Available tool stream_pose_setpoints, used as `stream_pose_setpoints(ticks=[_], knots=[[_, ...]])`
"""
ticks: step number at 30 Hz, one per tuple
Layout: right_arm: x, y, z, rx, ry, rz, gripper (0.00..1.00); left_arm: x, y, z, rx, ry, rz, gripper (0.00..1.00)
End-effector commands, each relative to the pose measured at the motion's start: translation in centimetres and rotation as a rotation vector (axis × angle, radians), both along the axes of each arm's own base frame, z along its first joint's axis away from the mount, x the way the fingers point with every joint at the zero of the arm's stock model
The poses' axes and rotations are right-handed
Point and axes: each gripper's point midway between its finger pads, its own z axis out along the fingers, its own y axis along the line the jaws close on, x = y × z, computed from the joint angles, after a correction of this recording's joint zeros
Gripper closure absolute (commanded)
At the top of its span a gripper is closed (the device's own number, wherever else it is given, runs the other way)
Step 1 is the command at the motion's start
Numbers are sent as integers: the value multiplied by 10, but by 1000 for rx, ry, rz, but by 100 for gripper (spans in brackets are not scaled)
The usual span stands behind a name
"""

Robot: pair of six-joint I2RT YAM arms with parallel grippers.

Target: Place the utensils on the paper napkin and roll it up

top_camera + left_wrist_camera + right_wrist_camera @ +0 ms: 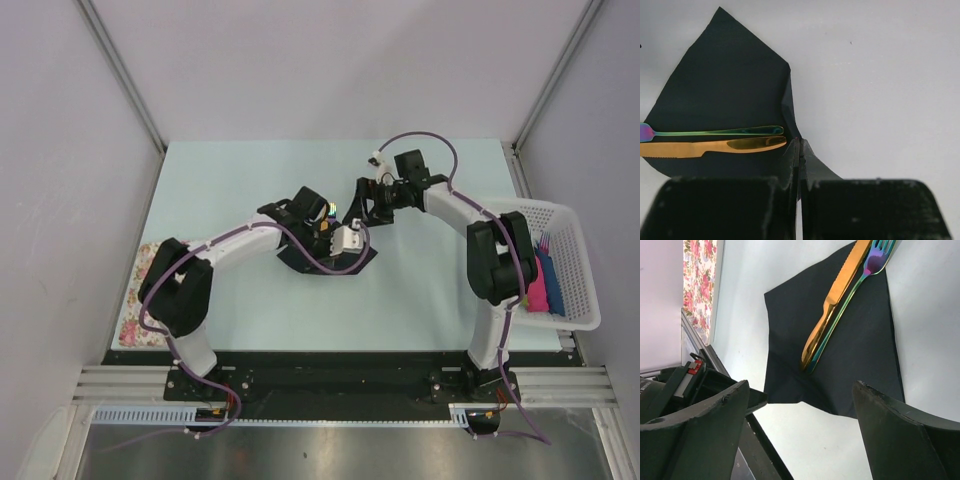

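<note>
The black paper napkin (725, 85) lies on the pale table under both grippers, and from above only a part of it (318, 266) shows. Two utensils rest side by side on it: a golden knife (700, 146) and an iridescent fork (715, 132). My left gripper (799, 150) is shut on the napkin's near edge, which is pinched up into a raised fold by the utensils' handle ends. My right gripper (801, 386) hangs open above the napkin (860, 350), near the handle ends of the knife (840, 295) and fork (875, 262), holding nothing.
A floral patterned cloth (140, 300) lies at the table's left edge. A white mesh basket (583, 262) stands at the right edge with pink (540, 285) and blue bundles in it. Both arms meet near the table's middle.
</note>
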Motion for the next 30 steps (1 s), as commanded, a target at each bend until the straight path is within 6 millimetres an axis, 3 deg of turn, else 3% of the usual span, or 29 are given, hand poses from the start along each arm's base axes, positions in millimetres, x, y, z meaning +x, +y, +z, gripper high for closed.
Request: stream_pose_setpoints(ticks=[1, 7, 18, 30], knots=[[3, 4, 0, -3, -12, 17, 13, 11, -5, 2, -30, 16, -3, 100], [-2, 6, -11, -16, 31, 5, 30, 34, -5, -7, -30, 58, 56, 100], [-26, 11, -35, 46, 170, 22, 33, 66, -5, -14, -38, 81, 136, 100], [-43, 13, -46, 119, 270, -9, 51, 84, 0, -22, -33, 73, 199, 100]])
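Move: The left hand already pinches the raised near corner of the black napkin. The utensils' handle ends lie about 4 cm ahead of it and 7 cm below; the napkin's middle is some 8 cm ahead and the middles of the knife and fork about 12 cm ahead, the knife 1 cm to its left, the fork 1 cm to its right. From the open right hand the handle ends are roughly 8 cm back, 7 cm to the left and 11 cm down, with the napkin's middle 4 cm back and 7 cm left. Keeping its fingers shut on the near corner, the left hand carries it forward about 7 cm and lowers it some 3.5 cm, over the utensils' handle ends, turning about 10 degrees counter-clockwise on the way. The right hand first eases down, then swings back and down towards the fold beside the left fingers, about 4 cm back and 5 cm down in all, its wrist tilting some 15 degrees while its fingers narrow from nearly wide open to about half; one fingertip ends close over the fold, though contact can't be seen. ##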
